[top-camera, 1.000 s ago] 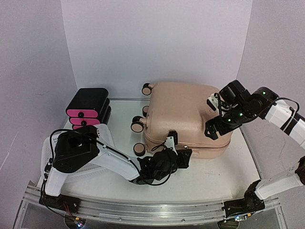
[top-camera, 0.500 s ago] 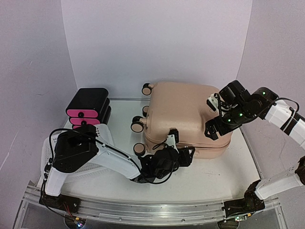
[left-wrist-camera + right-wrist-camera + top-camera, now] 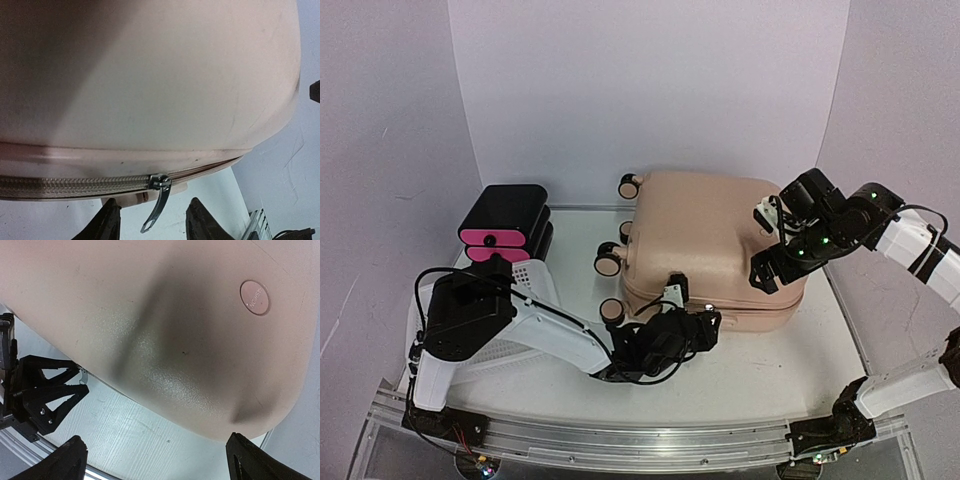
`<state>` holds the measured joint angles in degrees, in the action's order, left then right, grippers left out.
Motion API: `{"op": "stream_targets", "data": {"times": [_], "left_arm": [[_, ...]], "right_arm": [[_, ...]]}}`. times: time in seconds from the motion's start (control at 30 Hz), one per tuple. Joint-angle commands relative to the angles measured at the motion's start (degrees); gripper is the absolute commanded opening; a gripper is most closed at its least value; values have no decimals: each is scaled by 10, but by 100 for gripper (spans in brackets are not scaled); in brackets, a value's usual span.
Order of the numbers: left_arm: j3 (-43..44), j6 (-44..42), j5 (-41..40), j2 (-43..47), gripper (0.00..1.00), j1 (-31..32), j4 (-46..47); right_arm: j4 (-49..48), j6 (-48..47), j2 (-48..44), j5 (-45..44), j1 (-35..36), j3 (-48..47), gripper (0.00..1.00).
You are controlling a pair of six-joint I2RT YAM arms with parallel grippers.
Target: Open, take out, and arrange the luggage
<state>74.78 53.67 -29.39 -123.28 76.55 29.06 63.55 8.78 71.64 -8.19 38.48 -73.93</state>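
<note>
The peach-pink luggage (image 3: 700,240) lies flat on the table, lid down, wheels (image 3: 610,262) to the left. My left gripper (image 3: 702,326) is at its near side, open. In the left wrist view its black fingers (image 3: 106,222) stand either side of the metal zipper pull (image 3: 157,207), which dangles free from the slider (image 3: 160,182). The zip is meshed left of the slider and parted to its right. My right gripper (image 3: 761,246) hovers wide open over the luggage's right corner (image 3: 175,305), holding nothing.
A black-and-pink drawer box (image 3: 505,225) stands at the back left. A white mesh basket (image 3: 525,285) lies under my left arm. White walls close in behind and on both sides. My left gripper (image 3: 45,395) shows in the right wrist view.
My left gripper's jaws have spread apart and let go of the zipper pull, which now hangs loose. The right arm and the luggage have not moved.
</note>
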Motion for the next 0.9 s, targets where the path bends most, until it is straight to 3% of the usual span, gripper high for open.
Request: {"op": "stream_targets", "data": {"times": [0.0, 0.4, 0.6, 0.87], "left_arm": [[-9, 33, 6, 17, 42, -33, -40], [-2, 32, 81, -7, 37, -43, 30], [-6, 27, 73, -5, 28, -49, 44], [-14, 17, 63, 1, 25, -56, 67]], "right_arm": [[-19, -6, -13, -8, -3, 2, 98], [-19, -6, -21, -12, -3, 5, 98], [-19, -3, -22, -8, -3, 4, 98], [-19, -3, -20, -10, -3, 5, 98]]}}
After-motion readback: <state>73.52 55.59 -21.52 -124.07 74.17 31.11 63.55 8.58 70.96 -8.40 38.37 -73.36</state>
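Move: The zipper pull hangs at the tips of the half-open left fingers, only about 1 cm ahead, 1 cm right and 1 cm below the hand point. The luggage's middle is roughly 15 cm ahead, straight out and about level in height; its front-left wheel is some 22 cm left, 6 cm ahead and 7 cm lower. From the right gripper, the pull lies about 10 cm left, 2 cm back and 10 cm down. Lower the left gripper about 1.5 cm beside the zipper pull on the luggage's front, then ease it a touch to the right while turning the wrist some 5 degrees clockwise and tipping the fingers slightly down. Bring the fingers from half open to about a quarter open around the hanging tab, one fingertip coming up close beside it, without shutting on it. ##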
